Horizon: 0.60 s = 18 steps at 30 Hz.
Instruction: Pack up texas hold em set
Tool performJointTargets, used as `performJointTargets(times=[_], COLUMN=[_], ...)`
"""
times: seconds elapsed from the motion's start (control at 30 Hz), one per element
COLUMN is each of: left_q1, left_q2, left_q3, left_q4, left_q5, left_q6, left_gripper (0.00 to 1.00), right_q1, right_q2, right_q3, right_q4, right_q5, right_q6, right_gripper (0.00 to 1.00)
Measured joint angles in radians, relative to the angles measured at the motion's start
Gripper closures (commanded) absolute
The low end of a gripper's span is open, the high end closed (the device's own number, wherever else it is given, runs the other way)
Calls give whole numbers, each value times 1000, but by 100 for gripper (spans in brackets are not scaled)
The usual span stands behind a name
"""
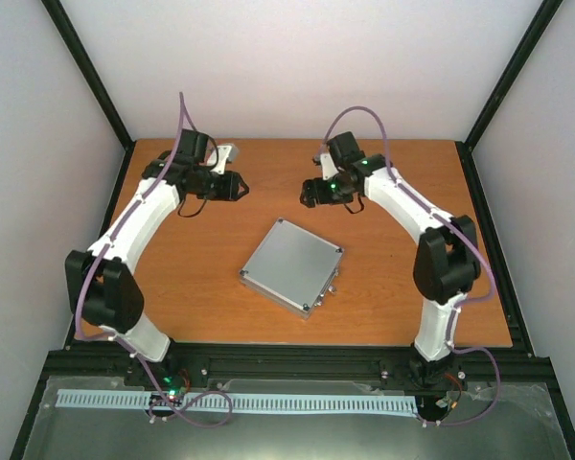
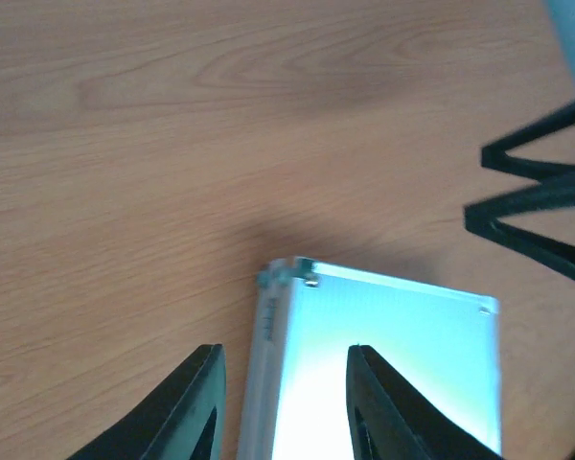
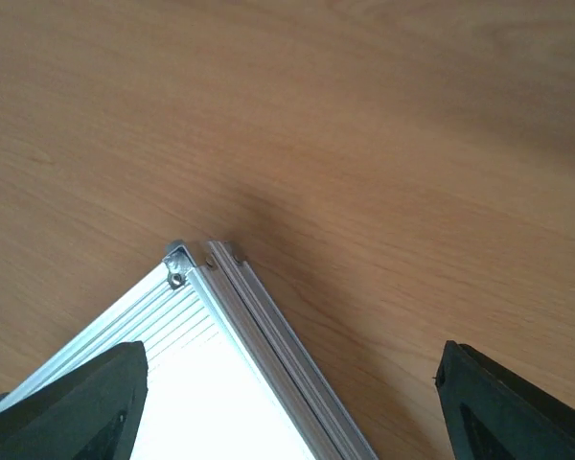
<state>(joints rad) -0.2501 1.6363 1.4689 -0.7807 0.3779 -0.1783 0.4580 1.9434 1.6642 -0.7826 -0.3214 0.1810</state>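
Note:
The texas hold em set shows only as a small silver aluminium case (image 1: 290,265), lid closed, lying flat and turned diagonally in the middle of the wooden table (image 1: 402,287). Whatever is inside is hidden. My left gripper (image 1: 236,187) hovers behind the case's far-left side, off the table. In the left wrist view the gripper (image 2: 283,355) is partly open and empty, with a case (image 2: 393,335) corner below it. My right gripper (image 1: 311,195) hovers behind the far corner. In the right wrist view this gripper (image 3: 287,364) stands wide open over a case (image 3: 206,402) corner, holding nothing.
The case's latches (image 1: 333,285) face the near right. Black frame posts (image 1: 86,67) run along the table's sides. In the left wrist view the right arm's black fingers (image 2: 537,201) reach in from the right edge.

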Motion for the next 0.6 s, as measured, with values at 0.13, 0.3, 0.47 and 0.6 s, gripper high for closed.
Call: performJointTargets(times=[0.13, 0.3, 0.47, 0.6], left_q1=[-47, -160, -216, -237], left_q2=[-66, -88, -83, -79], left_q3=[0, -74, -130, -141], left_q4=[-7, -2, -2, 22], left_q5=[91, 173, 198, 201], left_q6=[26, 51, 51, 51], left_gripper=[71, 94, 99, 99], right_q1=[0, 0, -5, -13], right_q2=[-134, -285, -452, -579], right_q3=[-80, -351, -637, -784], right_q4=[1, 1, 16, 67], right_q5=[80, 80, 26, -37], right_q6=[28, 91, 170, 240], right_gripper=[16, 18, 19, 20])
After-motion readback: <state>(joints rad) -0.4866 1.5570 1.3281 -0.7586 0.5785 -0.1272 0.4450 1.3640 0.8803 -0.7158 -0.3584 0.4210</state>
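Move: Behind and below both hands, the closed case lies alone on the table. Its middle is about 14 cm back, 13 cm to the right and 18 cm below the left hand. From the right hand it is roughly 15 cm back, 4 cm left and 12 cm down. The handle and latches on its near-right side sit some 20 cm back and 6 cm right of the right hand, about as far below. Drawing back about 17 cm and 8 cm to its right, the right hand rises slightly, then sinks to end 5 cm lower beside the case's latch side, fingers still wide open and tipping some 15 degrees. The left hand comes back and right, about 10 cm each, over the lid, turning clockwise and shutting its empty fingers well above it. ##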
